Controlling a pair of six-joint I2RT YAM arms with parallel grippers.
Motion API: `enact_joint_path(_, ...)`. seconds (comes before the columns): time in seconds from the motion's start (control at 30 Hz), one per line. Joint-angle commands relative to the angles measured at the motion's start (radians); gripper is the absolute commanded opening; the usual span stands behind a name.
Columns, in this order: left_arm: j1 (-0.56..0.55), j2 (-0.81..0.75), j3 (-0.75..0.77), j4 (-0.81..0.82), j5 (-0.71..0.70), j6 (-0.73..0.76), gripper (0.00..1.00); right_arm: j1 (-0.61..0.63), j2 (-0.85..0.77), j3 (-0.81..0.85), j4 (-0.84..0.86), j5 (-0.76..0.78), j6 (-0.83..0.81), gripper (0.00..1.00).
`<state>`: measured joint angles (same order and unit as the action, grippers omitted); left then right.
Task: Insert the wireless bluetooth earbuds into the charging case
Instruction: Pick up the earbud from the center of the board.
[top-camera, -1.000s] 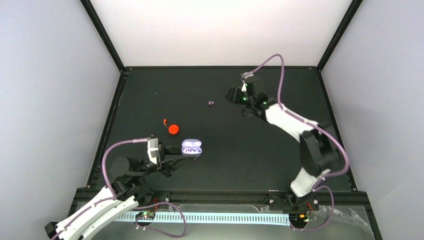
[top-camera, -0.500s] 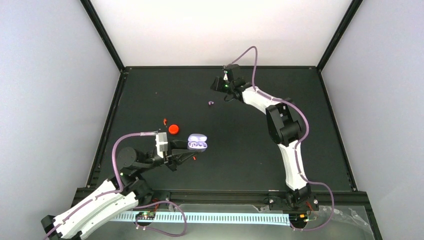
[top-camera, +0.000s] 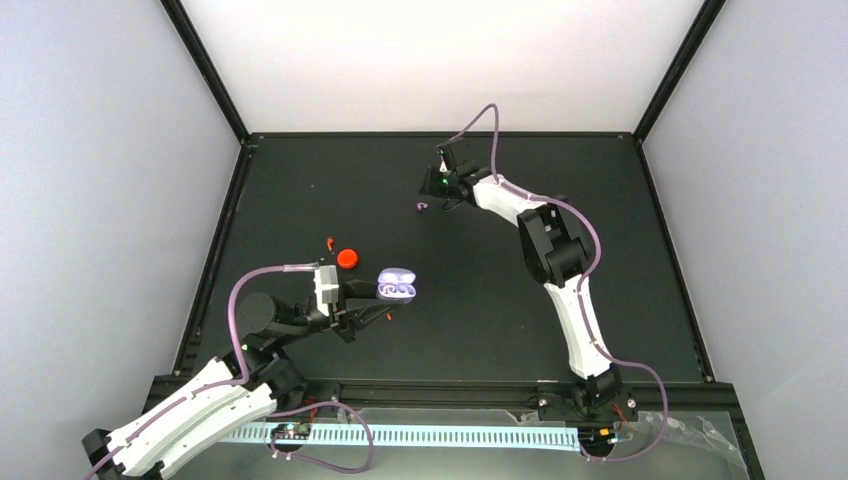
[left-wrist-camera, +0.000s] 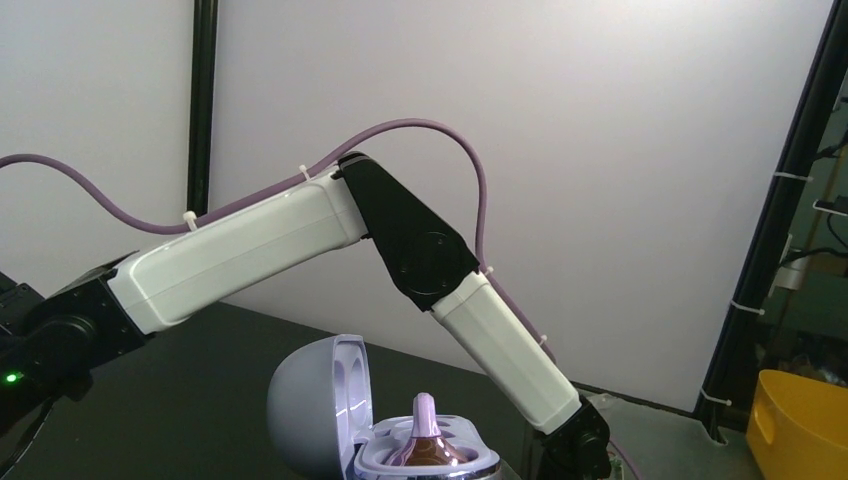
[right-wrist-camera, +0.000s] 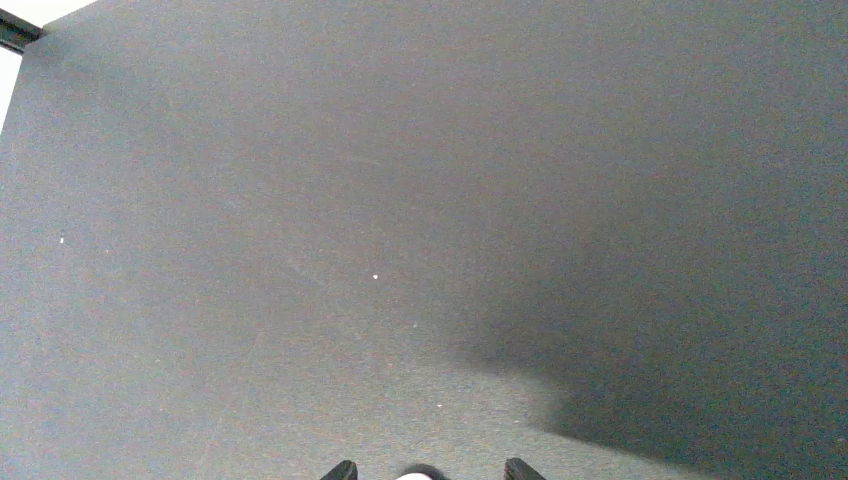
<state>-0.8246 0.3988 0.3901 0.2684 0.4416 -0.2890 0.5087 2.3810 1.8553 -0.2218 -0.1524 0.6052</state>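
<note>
My left gripper (top-camera: 383, 298) is shut on the open lavender charging case (top-camera: 397, 284), holding it just above the mat at the front left. In the left wrist view the case's lid (left-wrist-camera: 318, 398) stands up and one lavender earbud (left-wrist-camera: 426, 438) sits in a socket; my own fingers do not show there. A loose lavender earbud (top-camera: 422, 207) lies mid-table at the back. My right gripper (top-camera: 428, 196) hovers right beside it. In the right wrist view its tips (right-wrist-camera: 430, 470) stand apart, with a small pale shape at the frame's bottom edge between them.
A red round case (top-camera: 347, 258) lies left of the lavender case, with a tiny red-orange earbud (top-camera: 329, 242) just beyond it. A small red bit (top-camera: 385, 316) shows under my left gripper. Black frame rails (top-camera: 215, 260) border the dark mat.
My right arm has swung left and dropped toward the loose lavender earbud, and its jaws have narrowed. My left gripper carried the case slightly right and back, then stayed still.
</note>
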Motion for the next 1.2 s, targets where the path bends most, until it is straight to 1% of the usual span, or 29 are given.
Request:
enact_joint_path(0.0,0.005,-0.018,0.024,-0.013,0.003,0.01,0.02,0.015,0.027,0.047,-0.037,0.009,0.01,0.36)
enact_joint_path(0.27,0.005,-0.038,0.027,-0.041,-0.014,0.03,0.02,0.035,0.054,0.091,-0.136,0.066,-0.019,0.32)
enact_joint_path(0.6,0.005,-0.042,0.026,-0.035,-0.01,0.028,0.02,0.041,0.062,0.104,-0.173,0.071,-0.044,0.3)
enact_joint_path(0.8,0.005,-0.047,0.024,-0.034,-0.008,0.025,0.02,0.048,0.047,0.088,-0.186,0.071,-0.056,0.22)
enact_joint_path(1.17,0.005,-0.067,0.015,-0.036,0.001,0.018,0.02,0.072,-0.001,0.022,-0.212,0.105,-0.103,0.13)
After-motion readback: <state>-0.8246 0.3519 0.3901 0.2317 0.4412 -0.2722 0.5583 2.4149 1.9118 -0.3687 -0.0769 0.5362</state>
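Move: The earbud to pick lies on the board just short of the right gripper: about 2 cm back, 1 cm left and 3 cm below it. The round red lid sits far nearer the base, some 17 cm back and 18 cm left of that gripper, with the small orange piece roughly 13 cm back and 22 cm left of it. From the left gripper, the same earbud is about 40 cm ahead, 3 cm right and 30 cm down. Ease the right gripper left by about 1 cm, then sink it some 2 cm while drawing it back about 2 cm onto the earbud, letting its left side dip a little (under 10 degrees). Narrow the partly open fingers all the way in, until they stand close together at the arch's end, one inside the loop and one outside. ##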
